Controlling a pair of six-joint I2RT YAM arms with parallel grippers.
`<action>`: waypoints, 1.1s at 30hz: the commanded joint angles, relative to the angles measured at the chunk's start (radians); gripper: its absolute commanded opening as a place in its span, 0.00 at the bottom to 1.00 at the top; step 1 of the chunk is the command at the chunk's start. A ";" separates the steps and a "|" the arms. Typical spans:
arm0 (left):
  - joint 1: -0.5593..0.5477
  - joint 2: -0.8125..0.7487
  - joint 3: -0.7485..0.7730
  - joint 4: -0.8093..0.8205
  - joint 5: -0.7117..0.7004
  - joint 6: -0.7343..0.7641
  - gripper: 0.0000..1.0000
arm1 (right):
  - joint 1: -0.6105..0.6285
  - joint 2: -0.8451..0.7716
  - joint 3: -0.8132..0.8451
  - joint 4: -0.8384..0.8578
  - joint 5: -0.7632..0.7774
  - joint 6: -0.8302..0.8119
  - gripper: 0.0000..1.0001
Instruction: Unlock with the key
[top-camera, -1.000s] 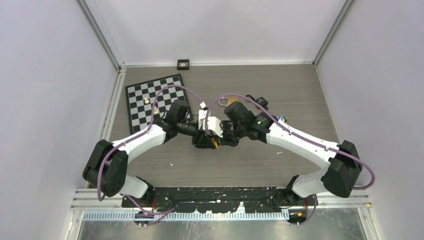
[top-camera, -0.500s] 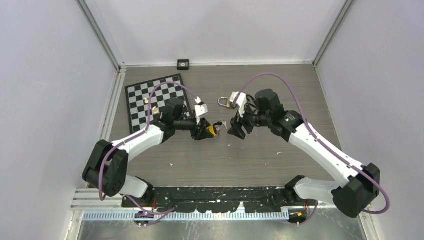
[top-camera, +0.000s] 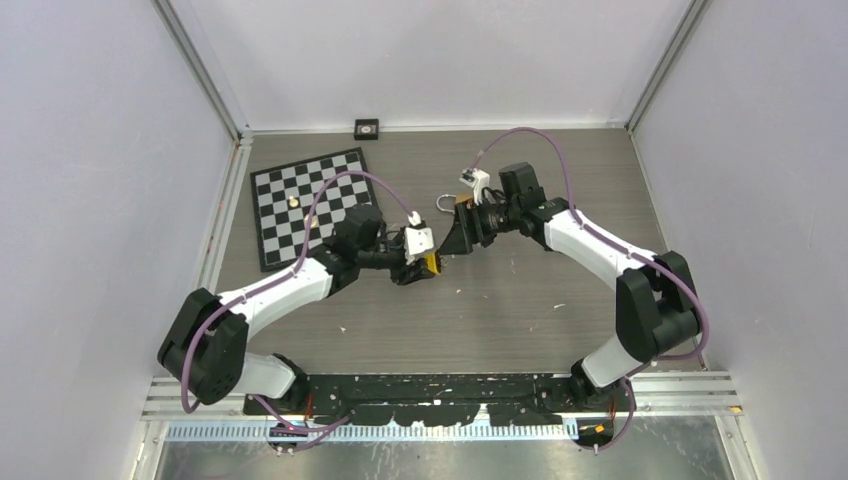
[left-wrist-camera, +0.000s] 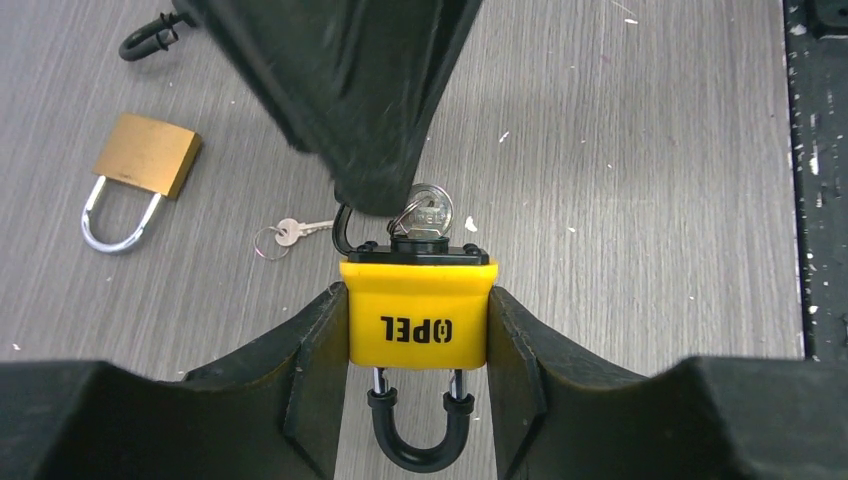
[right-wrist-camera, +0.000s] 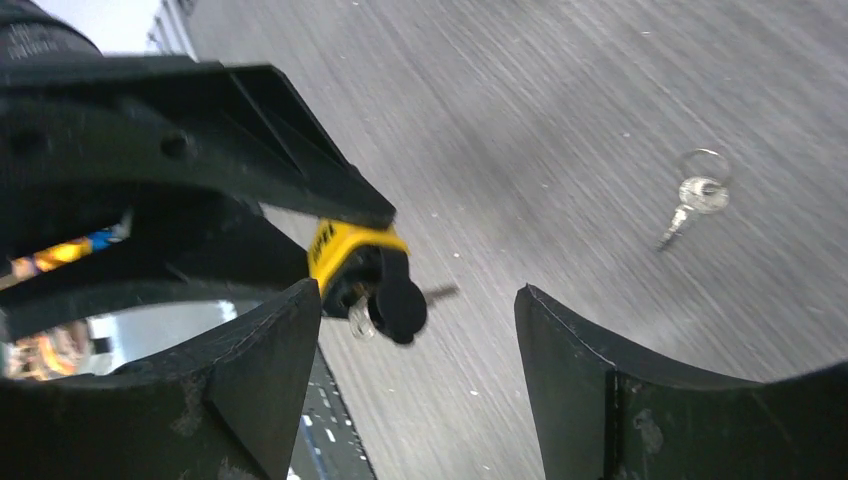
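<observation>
My left gripper (left-wrist-camera: 418, 300) is shut on the body of a yellow padlock (left-wrist-camera: 418, 330), seen near the table's middle (top-camera: 430, 264). Its black-coated shackle (left-wrist-camera: 418, 445) points back toward my wrist, both legs in the body. A silver key (left-wrist-camera: 427, 212) sticks out of the padlock's far end, beside a black cap (right-wrist-camera: 398, 300). My right gripper (top-camera: 456, 238) hangs open just beyond that end, one of its fingers (left-wrist-camera: 350, 100) looming over the key. In the right wrist view the key end of the yellow padlock (right-wrist-camera: 335, 250) shows by the left finger, and nothing sits between the jaws of the right gripper (right-wrist-camera: 412, 292).
A brass padlock (left-wrist-camera: 140, 165) with a silver shackle lies on the wood table behind the right gripper (top-camera: 446, 203). A loose key on a ring (left-wrist-camera: 285, 232) lies near it (right-wrist-camera: 695, 198). A checkered board (top-camera: 320, 215) with small pieces lies at back left, and a small black box (top-camera: 366, 128) sits at the back wall.
My right gripper was closed at the padlock's key end; it has opened and drawn off toward the back right. My left gripper kept its hold and shifted slightly back.
</observation>
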 joint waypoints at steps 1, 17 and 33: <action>-0.051 -0.040 0.021 0.090 -0.123 0.052 0.00 | -0.002 0.025 0.016 0.144 -0.145 0.145 0.76; -0.079 -0.026 0.020 0.148 -0.202 0.023 0.00 | -0.005 0.229 -0.030 0.303 -0.308 0.266 0.65; -0.081 0.018 0.020 0.193 -0.322 -0.001 0.00 | -0.007 0.290 -0.039 0.529 -0.412 0.460 0.17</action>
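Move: The left hand already holds the yellow padlock between its fingertips, shackle towards its palm and the inserted key's black head facing right. From the right hand, the padlock lies about 6 cm to the left, 3 cm back and 2 cm lower. Down on the table, some 14 cm below the right hand, a loose key lies about 2 cm ahead and 2 cm left, and a brass padlock straight ahead about 10 cm. The right hand reaches left about 4 cm towards the key end of the yellow padlock and dips some 3 cm midway, rolling and lifting its fingers by close to 30 degrees in all, while its wide-open fingers close to roughly half that gap, one over the padlock's lettered face and the other behind, beginning to pinch the body with the black key head between them. The left hand keeps its grip and carries the padlock about 3 cm forward to meet it, sinking slightly and turning some 10 degrees counter-clockwise. ##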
